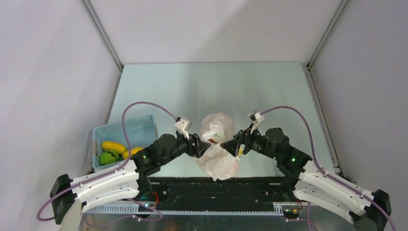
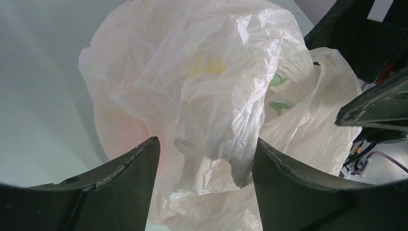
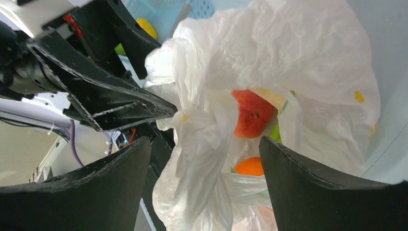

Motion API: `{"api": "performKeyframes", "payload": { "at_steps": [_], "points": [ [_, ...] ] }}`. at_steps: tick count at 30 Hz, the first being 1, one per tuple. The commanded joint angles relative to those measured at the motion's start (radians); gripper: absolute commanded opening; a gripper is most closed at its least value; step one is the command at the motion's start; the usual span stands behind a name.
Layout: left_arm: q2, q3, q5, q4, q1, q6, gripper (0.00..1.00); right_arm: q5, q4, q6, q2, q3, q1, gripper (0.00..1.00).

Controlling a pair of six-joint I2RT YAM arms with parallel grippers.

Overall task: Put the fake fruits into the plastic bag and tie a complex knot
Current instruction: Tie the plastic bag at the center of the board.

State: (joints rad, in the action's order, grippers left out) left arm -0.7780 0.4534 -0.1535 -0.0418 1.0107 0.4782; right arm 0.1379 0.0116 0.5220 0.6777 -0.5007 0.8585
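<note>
The white plastic bag [image 1: 217, 144] lies crumpled on the table between my two grippers. In the right wrist view a red fruit [image 3: 252, 113] and an orange fruit [image 3: 250, 166] show through the bag [image 3: 298, 62]. A bunched, twisted strip of it [image 3: 202, 159] hangs between that gripper's fingers. My right gripper [image 3: 204, 149] is open, its jaws wide on either side of the strip. My left gripper [image 2: 204, 149] is open too, with a fold of the bag [image 2: 216, 96] between its fingers [image 2: 125, 178]. The two grippers [image 1: 199, 144] [image 1: 232, 144] face each other across the bag's neck.
A light blue slatted basket [image 1: 127, 129] stands at the left with two yellow fruits [image 1: 113, 146] and a green one [image 1: 108, 157] in it. The black base rail [image 1: 216, 190] runs along the near edge, just below the bag.
</note>
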Motion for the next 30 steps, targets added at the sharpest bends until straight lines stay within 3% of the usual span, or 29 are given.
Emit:
{"api": "performKeyframes", "payload": {
  "at_steps": [1,9,15,26,27,30],
  "points": [
    [0.015,0.032,0.002,-0.024,0.005,-0.014,0.73,0.031,0.0,-0.03,0.048,-0.066,0.018,0.86],
    [0.022,0.025,0.018,-0.026,0.005,-0.018,0.63,0.022,-0.115,-0.019,0.155,-0.087,0.04,0.83],
    [0.02,0.021,0.025,-0.03,0.005,-0.018,0.58,-0.013,-0.096,-0.01,0.206,-0.12,0.042,0.83],
    [0.016,0.003,0.028,-0.062,0.005,-0.017,0.55,0.074,-0.16,0.038,0.274,-0.121,0.038,0.39],
    [0.019,-0.001,0.025,-0.065,0.005,-0.014,0.54,0.088,-0.19,0.042,0.282,-0.116,0.036,0.28],
    [0.035,-0.024,0.021,-0.076,0.005,0.004,0.54,0.167,-0.281,0.08,0.288,-0.085,0.024,0.09]
  ]
}}
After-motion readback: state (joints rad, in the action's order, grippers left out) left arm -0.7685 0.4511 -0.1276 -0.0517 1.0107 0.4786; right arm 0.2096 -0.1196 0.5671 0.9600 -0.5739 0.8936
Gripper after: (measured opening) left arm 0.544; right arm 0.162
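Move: The bag strand, gathered at the left gripper's tip, lies about 5 cm to the right hand's left, 1 cm ahead and 2 cm lower. From that hand the red fruit in the bag's mouth is some 6 cm left, 2 cm ahead and 10 cm down; the bag's puffed far side is roughly 7 cm ahead, 4 cm left and 5 cm down. From the left hand the strand is about 4 cm right and 3 cm ahead, near its height. The right hand goes about 5 cm left, sinking 2 cm, and pinches the bag strand; left fingers close partway. ##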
